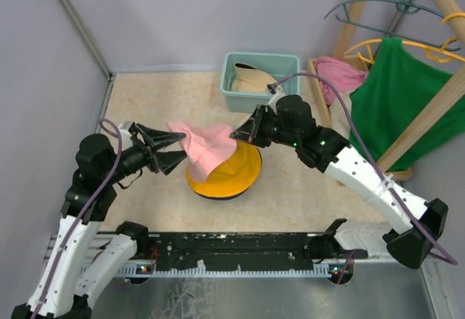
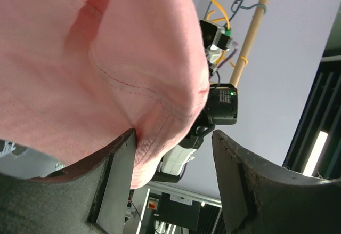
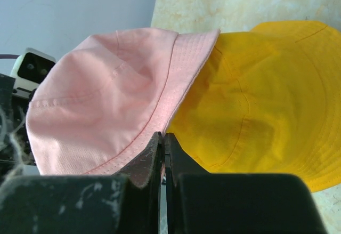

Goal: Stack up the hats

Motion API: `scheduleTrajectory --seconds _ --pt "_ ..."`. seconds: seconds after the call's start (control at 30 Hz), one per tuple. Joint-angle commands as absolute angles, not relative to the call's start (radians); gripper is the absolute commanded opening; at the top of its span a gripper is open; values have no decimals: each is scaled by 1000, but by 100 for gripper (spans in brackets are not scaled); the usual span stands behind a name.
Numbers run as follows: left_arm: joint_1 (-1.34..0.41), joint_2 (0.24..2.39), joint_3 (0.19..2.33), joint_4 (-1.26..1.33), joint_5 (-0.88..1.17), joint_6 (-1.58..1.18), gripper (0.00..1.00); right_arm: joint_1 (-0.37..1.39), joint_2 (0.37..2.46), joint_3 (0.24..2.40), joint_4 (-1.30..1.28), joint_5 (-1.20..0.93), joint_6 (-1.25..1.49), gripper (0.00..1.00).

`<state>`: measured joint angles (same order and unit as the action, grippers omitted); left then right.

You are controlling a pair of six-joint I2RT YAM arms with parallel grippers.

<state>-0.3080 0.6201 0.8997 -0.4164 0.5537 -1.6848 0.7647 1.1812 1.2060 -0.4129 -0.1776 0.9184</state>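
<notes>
The pink hat (image 1: pixel 207 144) hangs in the air above the yellow-orange hat (image 1: pixel 229 175), which lies on the table with a thin navy blue rim (image 1: pixel 205 195) showing under it. My right gripper (image 1: pixel 243 134) is shut on the pink hat's brim (image 3: pixel 106 106), its tips (image 3: pixel 164 138) pinched together beside the yellow-orange hat (image 3: pixel 266 101). My left gripper (image 1: pixel 171 150) is open at the pink hat's left edge. In the left wrist view the pink fabric (image 2: pixel 96 58) rests against one finger (image 2: pixel 120 180) of my left gripper (image 2: pixel 173 154). The beige hat (image 1: pixel 254 79) lies in the teal bin.
A teal bin (image 1: pixel 287 61) stands at the back. A wooden rack at the right carries a brimless pink cloth (image 1: pixel 338 72), a green sleeveless shirt (image 1: pixel 407 94) and hangers. Grey walls close in the left and back sides.
</notes>
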Motion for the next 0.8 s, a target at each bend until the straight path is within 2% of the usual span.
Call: scheduleTrajectory --seconds 0.0,0.17,0.5,0.77 --pt "-311 614 879 -501 582 -1688 65 774 1165 1225 -395 -177 891 0" --pt "-311 583 817 -483 578 -1694 65 766 1120 1194 -457 -104 830 0" --pt "-311 632 793 -405 589 -1648 65 621 1026 1059 -444 -75 790 0" --pt "-311 593 746 -442 541 -1602 65 575 1059 933 -284 -137 857 0"
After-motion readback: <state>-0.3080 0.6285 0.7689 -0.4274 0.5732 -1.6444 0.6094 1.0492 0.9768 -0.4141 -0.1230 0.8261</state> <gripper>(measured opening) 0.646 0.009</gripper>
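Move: The yellow hat, where the held pink hat is being taken, lies about 3 cm left of the right hand, roughly 1 cm ahead and some 23 cm below; the blue hat is directly under it. From the right hand, the bin stands roughly 26 cm ahead and 8 cm right, 25 cm lower. The empty left hand has the pink hat about 6 cm right, 2 cm ahead and 8 cm below, and the yellow hat 9 cm right, 6 cm ahead, 29 cm below. Still pinching the pink hat's brim, the shut right fingers drag it to the right by about 7 cm and lower it roughly 6 cm, veering a little forward, with a slight clockwise turn. The left hand sinks almost straight down about 6 cm beside the pink hat's left side, tipping slightly downward, fingers staying open; whether they touch the cloth can't be seen for sure. ##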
